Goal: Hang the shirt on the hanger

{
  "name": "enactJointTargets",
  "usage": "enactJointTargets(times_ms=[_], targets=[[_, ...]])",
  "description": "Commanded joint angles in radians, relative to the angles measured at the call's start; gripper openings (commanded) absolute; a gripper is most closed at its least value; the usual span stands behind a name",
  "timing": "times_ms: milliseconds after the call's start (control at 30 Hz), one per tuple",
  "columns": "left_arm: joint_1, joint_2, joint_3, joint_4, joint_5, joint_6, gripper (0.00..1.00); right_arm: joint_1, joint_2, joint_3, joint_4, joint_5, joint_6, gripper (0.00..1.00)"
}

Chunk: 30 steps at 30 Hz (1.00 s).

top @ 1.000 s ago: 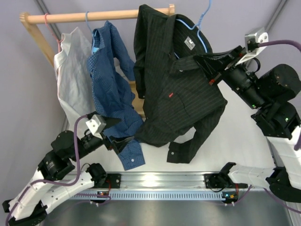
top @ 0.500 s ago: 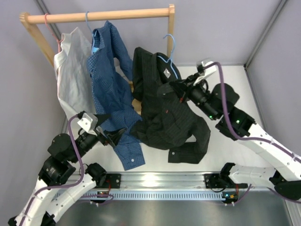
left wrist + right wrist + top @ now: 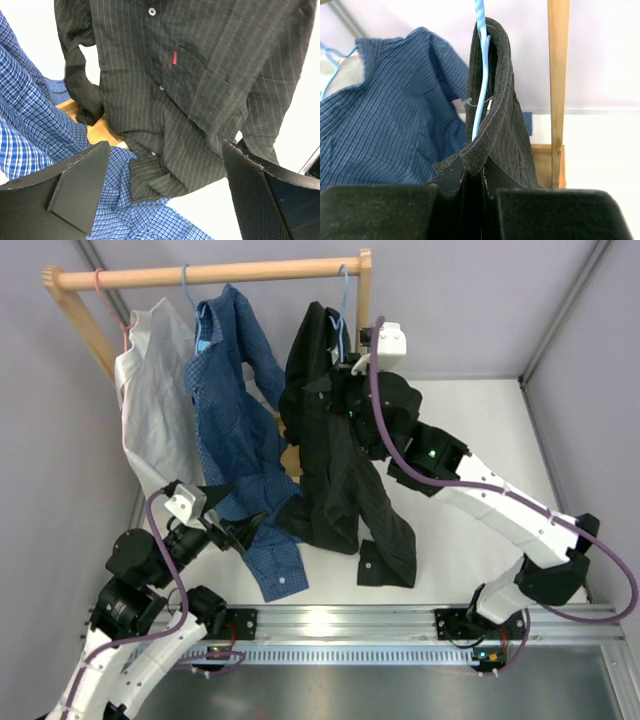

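Note:
The black pinstriped shirt (image 3: 335, 470) hangs long beside the right end of the wooden rail (image 3: 200, 275), its lower hem and one cuff resting on the table. The light-blue hanger (image 3: 480, 75) runs up inside its collar, and the hook (image 3: 343, 290) reaches the rail; I cannot tell if it is over it. My right gripper (image 3: 474, 175) is shut on the shirt's collar, just below the hanger's neck. My left gripper (image 3: 165, 195) stands open low at the left, facing the shirt's front (image 3: 200, 75) and red tag (image 3: 174, 57), touching nothing.
A blue checked shirt (image 3: 230, 410) and a white-grey shirt (image 3: 150, 410) hang on the same rail to the left. The blue shirt's tail (image 3: 30, 130) lies right by my left fingers. The rack's upright post (image 3: 557, 75) stands just right of the black collar.
My right arm has swung the shirt and hanger from the right, down and then up-left to the rail. The shirt now hangs straight and narrow. The left arm has barely moved.

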Motion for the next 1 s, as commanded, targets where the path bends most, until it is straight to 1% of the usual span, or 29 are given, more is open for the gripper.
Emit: enactJointTargets(times_ms=[0, 200, 300, 500, 700, 733, 767, 800, 833, 867, 933, 967], targets=[[0.007, -0.04, -0.02, 0.062, -0.023, -0.022, 0.97, 0.019, 0.055, 0.149, 0.005, 0.125, -0.044, 0.0], [0.006, -0.046, -0.026, 0.064, -0.02, -0.029, 0.97, -0.016, 0.207, 0.384, -0.056, 0.113, -0.101, 0.0], [0.007, -0.048, -0.026, 0.062, -0.011, -0.031, 0.97, -0.05, 0.263, 0.458, -0.109, 0.078, -0.088, 0.0], [0.006, -0.039, -0.027, 0.062, 0.006, -0.039, 0.98, -0.085, 0.319, 0.453, -0.139, 0.059, -0.075, 0.0], [0.006, -0.031, -0.024, 0.061, 0.0, -0.042, 0.98, -0.091, 0.336, 0.449, -0.143, 0.042, -0.069, 0.0], [0.006, -0.031, -0.027, 0.059, -0.011, -0.051, 0.98, -0.091, 0.33, 0.443, -0.143, 0.046, -0.067, 0.07], [0.009, -0.031, -0.029, 0.061, -0.02, -0.054, 0.98, -0.09, 0.323, 0.437, -0.143, 0.046, -0.063, 0.19], [0.009, -0.032, -0.034, 0.059, -0.043, -0.057, 0.98, -0.087, 0.317, 0.418, -0.143, 0.046, -0.052, 0.4], [0.012, -0.034, -0.037, 0.056, -0.06, -0.072, 0.98, -0.084, 0.293, 0.403, -0.133, 0.044, -0.049, 0.85], [0.015, -0.041, -0.038, 0.053, -0.078, -0.078, 0.98, -0.076, 0.276, 0.384, -0.122, 0.026, -0.052, 0.98], [0.03, -0.057, -0.043, 0.045, -0.136, -0.092, 0.98, -0.048, 0.212, 0.311, -0.1, 0.026, -0.066, 1.0], [0.035, -0.069, -0.043, 0.039, -0.158, -0.095, 0.98, -0.03, 0.184, 0.248, -0.064, 0.039, -0.095, 0.99]])
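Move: The right hand holds the dark shirt's collar and hanger. The bare stretch of wooden rail it is bound for lies roughly 13 cm ahead, 3 cm left and 13 cm above it; the rack's right post stands about 13 cm ahead and 4 cm right, the blue shirt some 22 cm left and 5 cm ahead. From the left hand, that rail stretch is about 38 cm ahead, 15 cm right and 25 cm higher. Right hand carries shirt and hanger about 7 cm forward, rising then sinking some 5 cm at the rail, and opens. ##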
